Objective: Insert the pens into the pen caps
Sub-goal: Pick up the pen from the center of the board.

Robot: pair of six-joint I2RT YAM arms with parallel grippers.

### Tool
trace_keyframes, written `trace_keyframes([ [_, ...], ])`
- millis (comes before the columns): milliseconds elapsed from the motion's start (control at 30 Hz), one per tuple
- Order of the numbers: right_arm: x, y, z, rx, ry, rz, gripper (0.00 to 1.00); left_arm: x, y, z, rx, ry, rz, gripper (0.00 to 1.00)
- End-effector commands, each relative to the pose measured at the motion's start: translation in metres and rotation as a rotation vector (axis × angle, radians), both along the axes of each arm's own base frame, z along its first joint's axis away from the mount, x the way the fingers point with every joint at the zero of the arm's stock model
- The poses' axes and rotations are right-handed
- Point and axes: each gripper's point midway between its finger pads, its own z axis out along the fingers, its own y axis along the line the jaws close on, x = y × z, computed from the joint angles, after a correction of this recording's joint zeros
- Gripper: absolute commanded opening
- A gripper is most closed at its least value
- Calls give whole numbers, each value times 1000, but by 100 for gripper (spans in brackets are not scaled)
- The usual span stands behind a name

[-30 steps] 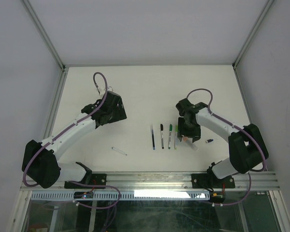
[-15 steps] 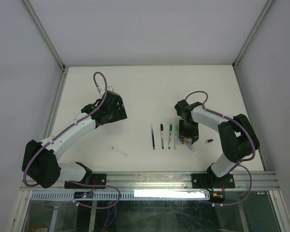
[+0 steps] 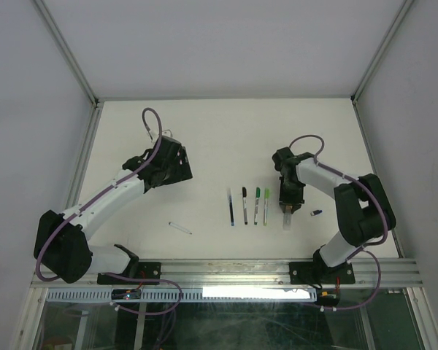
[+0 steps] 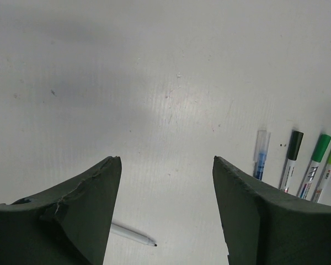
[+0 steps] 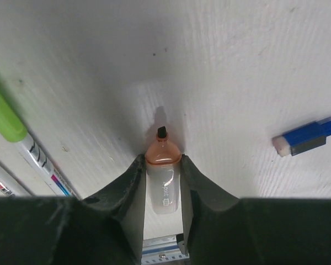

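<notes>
A thick clear pen with an orange tip [image 5: 163,187] lies on the white table, and my right gripper [image 5: 163,160] is shut on its barrel, both jaws touching its sides. From above, this pen [image 3: 286,220] pokes out below the right gripper [image 3: 288,207]. A small blue pen cap [image 5: 306,138] lies loose to its right, also seen as the blue cap [image 3: 316,213] from above. Several capped pens [image 3: 248,205] lie in a row to the left. A slim uncapped pen [image 4: 133,235] lies alone. My left gripper [image 4: 165,160] hangs open above bare table, holding nothing.
The row shows a blue pen [image 4: 260,154], a black-capped pen [image 4: 291,152], a dark green-capped pen [image 4: 319,154] and a light green-capped pen [image 5: 5,118]. The loose slim pen [image 3: 180,228] lies near the front rail [image 3: 226,271]. Metal frame posts edge the table.
My right jaws have closed in onto the orange-tipped pen, and the right wrist has shifted slightly right over it. The left arm has not moved.
</notes>
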Motion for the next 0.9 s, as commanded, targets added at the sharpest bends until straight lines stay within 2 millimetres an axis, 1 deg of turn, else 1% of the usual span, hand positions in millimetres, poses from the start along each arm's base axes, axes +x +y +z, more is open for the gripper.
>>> trace_keyframes([
  [0, 30, -2, 16, 9, -165, -13, 17, 17, -19, 33, -85, -109, -84, 68],
  [100, 42, 6, 31, 59, -250, -19, 16, 15, -37, 46, -164, -159, -177, 69],
  [233, 60, 27, 58, 188, -373, -44, 15, 12, -60, 60, -268, -219, -293, 69],
  [267, 66, 34, 66, 226, -407, -49, 15, 10, -66, 62, -292, -224, -321, 69],
  [367, 77, 52, 85, 327, -464, -63, 15, 7, -82, 65, -360, -239, -395, 69],
  [433, 83, 63, 97, 390, -487, -63, 15, 7, -93, 70, -405, -271, -445, 69],
  [633, 94, 99, 124, 582, -516, -56, 15, 1, -126, 82, -483, -339, -590, 70],
  [767, 98, 129, 144, 753, -518, -50, 15, -9, -149, 80, -470, -365, -679, 70],
  [867, 98, 145, 154, 821, -502, -35, 15, -15, -162, 75, -454, -374, -720, 70],
])
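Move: The right fingers already grip the orange pen, to be brought to the open left gripper, about 35 cm left, 8 ahead and 10 above. Level with the right hand lie the light green pen 7 cm left and the dark green pen 10 cm left; a short blue piece lies 9 cm right, 2 back. From the left hand the orange pen is some 35 cm right, 11 back and 10 below, with the blue pen 17 right, 8 back. Right hand carries its orange pen roughly 10 cm up, left and forward; left hand swings right towards it. ##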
